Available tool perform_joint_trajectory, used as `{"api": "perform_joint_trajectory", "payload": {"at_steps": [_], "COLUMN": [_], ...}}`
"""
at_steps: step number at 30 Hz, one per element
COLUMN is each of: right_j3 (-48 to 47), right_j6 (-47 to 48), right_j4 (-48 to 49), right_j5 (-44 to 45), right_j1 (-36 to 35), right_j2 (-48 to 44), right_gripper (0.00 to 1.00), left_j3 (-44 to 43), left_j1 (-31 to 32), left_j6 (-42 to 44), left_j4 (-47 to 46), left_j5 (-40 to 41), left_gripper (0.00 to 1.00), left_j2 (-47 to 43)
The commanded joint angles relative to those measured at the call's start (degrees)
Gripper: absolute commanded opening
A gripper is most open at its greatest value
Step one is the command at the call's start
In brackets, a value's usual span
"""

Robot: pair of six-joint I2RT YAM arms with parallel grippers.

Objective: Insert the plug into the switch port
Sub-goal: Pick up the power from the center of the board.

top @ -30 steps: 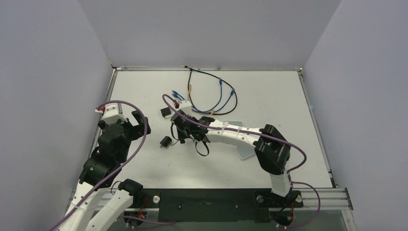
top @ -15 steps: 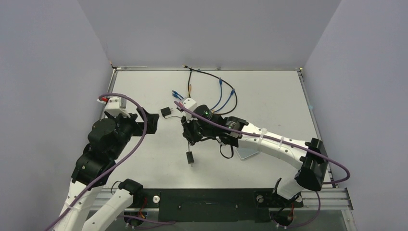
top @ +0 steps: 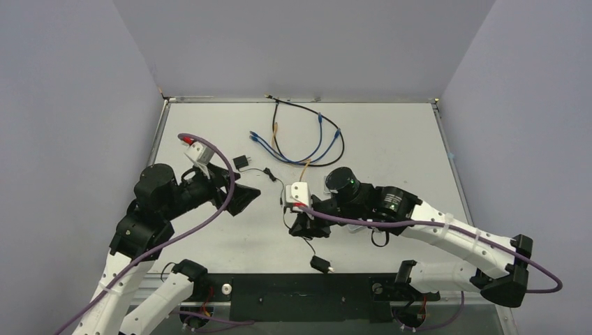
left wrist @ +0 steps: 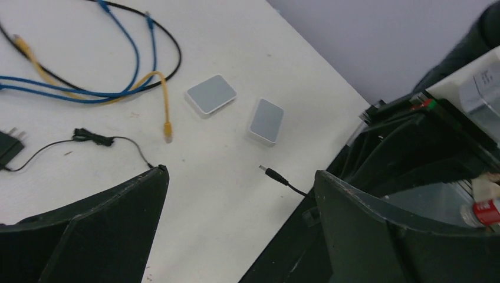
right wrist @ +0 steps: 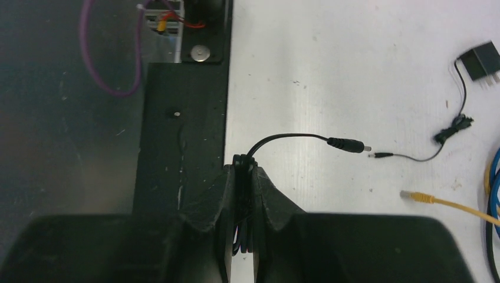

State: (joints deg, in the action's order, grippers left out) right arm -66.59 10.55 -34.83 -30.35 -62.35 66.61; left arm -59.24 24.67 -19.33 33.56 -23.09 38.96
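My right gripper is shut on a folded bundle of thin black cable. From that bundle the black barrel plug sticks out free above the table. The cable's black adapter hangs in the air near the table's front edge. Two small flat white boxes with grey faces lie beyond the plug in the left wrist view. I cannot tell which one holds the switch port, and no socket shows. My left gripper is open and holds nothing, left of the plug.
A second black adapter lies at mid table, its thin lead ending in a small plug. Blue, black and yellow network cables loop at the back. A yellow connector lies near the plug.
The right arm swung toward the table's front with the cable, carrying its hanging adapter toward the front edge. The left gripper moved right toward the centre, still open.
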Motion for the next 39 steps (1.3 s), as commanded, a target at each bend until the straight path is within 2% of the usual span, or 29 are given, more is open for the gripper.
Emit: {"api": "perform_joint_trajectory", "payload": {"at_steps": [1,8,14,22,27,39], "right_j3": [0.1,-2.6,-5.5,-10.9,-16.1,-24.9], "right_j6": [8.2,10.0,11.5,10.8,10.1,9.3], "right_j4": [-1.7,-4.4,-6.5,-6.3,-6.2,-5.8], "right_j5": [-12.4,-21.2,-30.8,-41.6,-48.3,-52.1], "right_j1": [-0.3,-0.1,-0.1,0.8,1.1,0.6], "right_j2": [-5.3,-6.9,-6.4,-3.6,-0.2,5.0], "right_gripper": [0.00,0.00,0.00,0.00,0.00,0.00], "left_j3": [1.6,6.4,10.0,11.6,12.2,12.1], "left_j1": [0.1,0.2,0.4,2.8,4.8,5.4], "left_j6": [0.1,-7.4,-16.0,-16.0,-12.0,-7.3], "left_j4": [-9.9,-25.3,-41.3,-46.4,-45.2,-43.5], "left_j5": [-17.8,-36.9,-46.4,-50.6,-51.4,-50.7], "left_gripper": [0.93,0.84,0.75,0.73,0.72,0.70], "left_j2": [-1.9,-3.6,-5.4,-7.0,-7.5,-5.1]}}
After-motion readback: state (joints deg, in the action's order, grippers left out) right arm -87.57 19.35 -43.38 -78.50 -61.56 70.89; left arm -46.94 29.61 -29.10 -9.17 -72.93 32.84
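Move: The right hand already holds the power's bundled cord. Its plug juts about 6 cm ahead of that hand and 3 cm left, near its height, while the adapter hangs some 8 cm back, 7 cm right and 10 cm below. From the empty left hand, the plug lies about 10 cm right, 4 cm back and 9 cm lower. The second cord's end is on the board, roughly 4 cm ahead of the left hand, 10 cm right and 32 cm below. Up and back goes the right hand, about 15 cm higher, keeping its pinch on the cord bundle while it turns counter-clockwise and its fingers lift nearer level. The left hand swings back some 15 cm and slightly up, turning about 55 degrees clockwise to face right, towards the dangling plug, its fingers narrowing somewhat but staying well open, without touching it yet. ##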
